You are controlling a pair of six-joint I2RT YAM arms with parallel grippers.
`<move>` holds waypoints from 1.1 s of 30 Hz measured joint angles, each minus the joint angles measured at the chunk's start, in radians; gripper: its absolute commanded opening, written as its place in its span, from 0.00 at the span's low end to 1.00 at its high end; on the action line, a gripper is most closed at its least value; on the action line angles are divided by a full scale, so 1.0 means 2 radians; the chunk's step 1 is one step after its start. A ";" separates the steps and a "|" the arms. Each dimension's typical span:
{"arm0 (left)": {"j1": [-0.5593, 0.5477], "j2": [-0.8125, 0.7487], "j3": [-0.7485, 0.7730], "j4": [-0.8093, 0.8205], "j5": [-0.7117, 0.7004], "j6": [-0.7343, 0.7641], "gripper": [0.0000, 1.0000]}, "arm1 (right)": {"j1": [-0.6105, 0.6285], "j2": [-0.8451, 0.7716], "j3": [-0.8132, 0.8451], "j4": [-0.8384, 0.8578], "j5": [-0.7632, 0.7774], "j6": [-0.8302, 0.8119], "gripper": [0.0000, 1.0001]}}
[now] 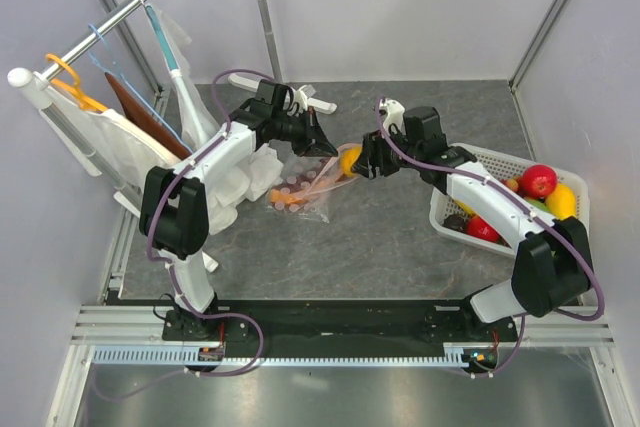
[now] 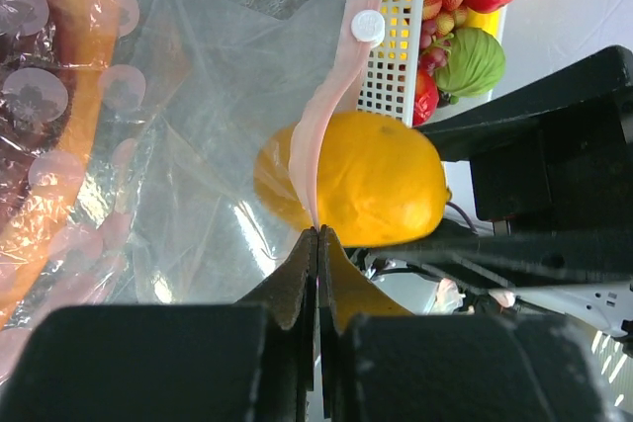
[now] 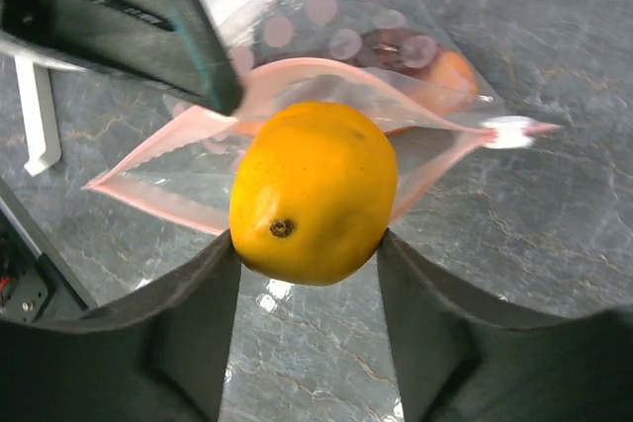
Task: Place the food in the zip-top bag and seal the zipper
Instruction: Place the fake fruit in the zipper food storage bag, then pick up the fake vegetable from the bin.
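The zip-top bag (image 1: 300, 192) lies mid-table with an orange-brown piece (image 2: 74, 145) inside. My left gripper (image 1: 325, 142) (image 2: 317, 232) is shut on the pink zipper (image 2: 326, 106) strip and lifts the upper lip, so the mouth gapes (image 3: 326, 76). The white slider (image 2: 368, 26) (image 3: 509, 131) sits at the strip's end. My right gripper (image 1: 352, 162) (image 3: 307, 234) is opening around a yellow lemon (image 3: 312, 195) (image 2: 366, 180) right at the bag's mouth, partly past the lip. More food sits in the white basket (image 1: 480, 155).
The basket at the right holds a red apple (image 1: 538, 180), a yellow piece (image 1: 562, 199) and a green cabbage (image 2: 475, 61). A rail with hangers and white cloth (image 1: 100, 137) stands at the left. A white stand (image 1: 310, 102) lies behind the bag.
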 measured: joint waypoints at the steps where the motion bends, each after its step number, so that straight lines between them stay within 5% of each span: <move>1: 0.000 0.000 0.000 0.000 0.000 0.000 0.02 | 0.005 0.002 0.004 -0.003 -0.001 -0.003 0.78; 3: 0.000 0.000 0.000 0.000 0.001 0.000 0.02 | 0.012 0.005 0.013 -0.008 -0.004 -0.008 0.92; 5: 0.000 0.000 0.000 0.000 0.001 0.000 0.02 | 0.016 0.009 0.022 -0.014 -0.006 -0.015 0.94; 16: 0.000 -0.001 0.000 0.000 0.002 0.000 0.02 | 0.007 0.000 0.060 -0.076 -0.009 -0.050 0.96; 33: -0.031 -0.073 0.058 -0.061 -0.052 0.058 0.02 | -0.140 -0.103 0.073 -0.225 -0.043 -0.111 0.92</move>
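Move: The right hand already holds the yellow-orange fruit partly in the bag's mouth, whose middle lies about 6 cm to its left, level fore and aft, and some 4 cm lower; the long orange food inside the bag is about 16 cm left, 7 cm back and 10 cm down, and the fruit basket's middle some 34 cm right, 8 cm back and 10 cm down. From the left hand, pinching the rim, that mouth's middle is about 3 cm back, level sideways and 4 cm lower. The right hand spreads its fingers from about half open to nearly full width, easing about 1 cm left as it lets go of the yellow-orange fruit in the bag's mouth, then rises some 6 cm and draws away to the right, ending about 11 cm right of its start, towards the basket. The left hand keeps its pinch on the rim and holds still until the right is pulling clear, then lifts the rim about 8 cm, drifting slightly back and rolling some 15 degrees. ##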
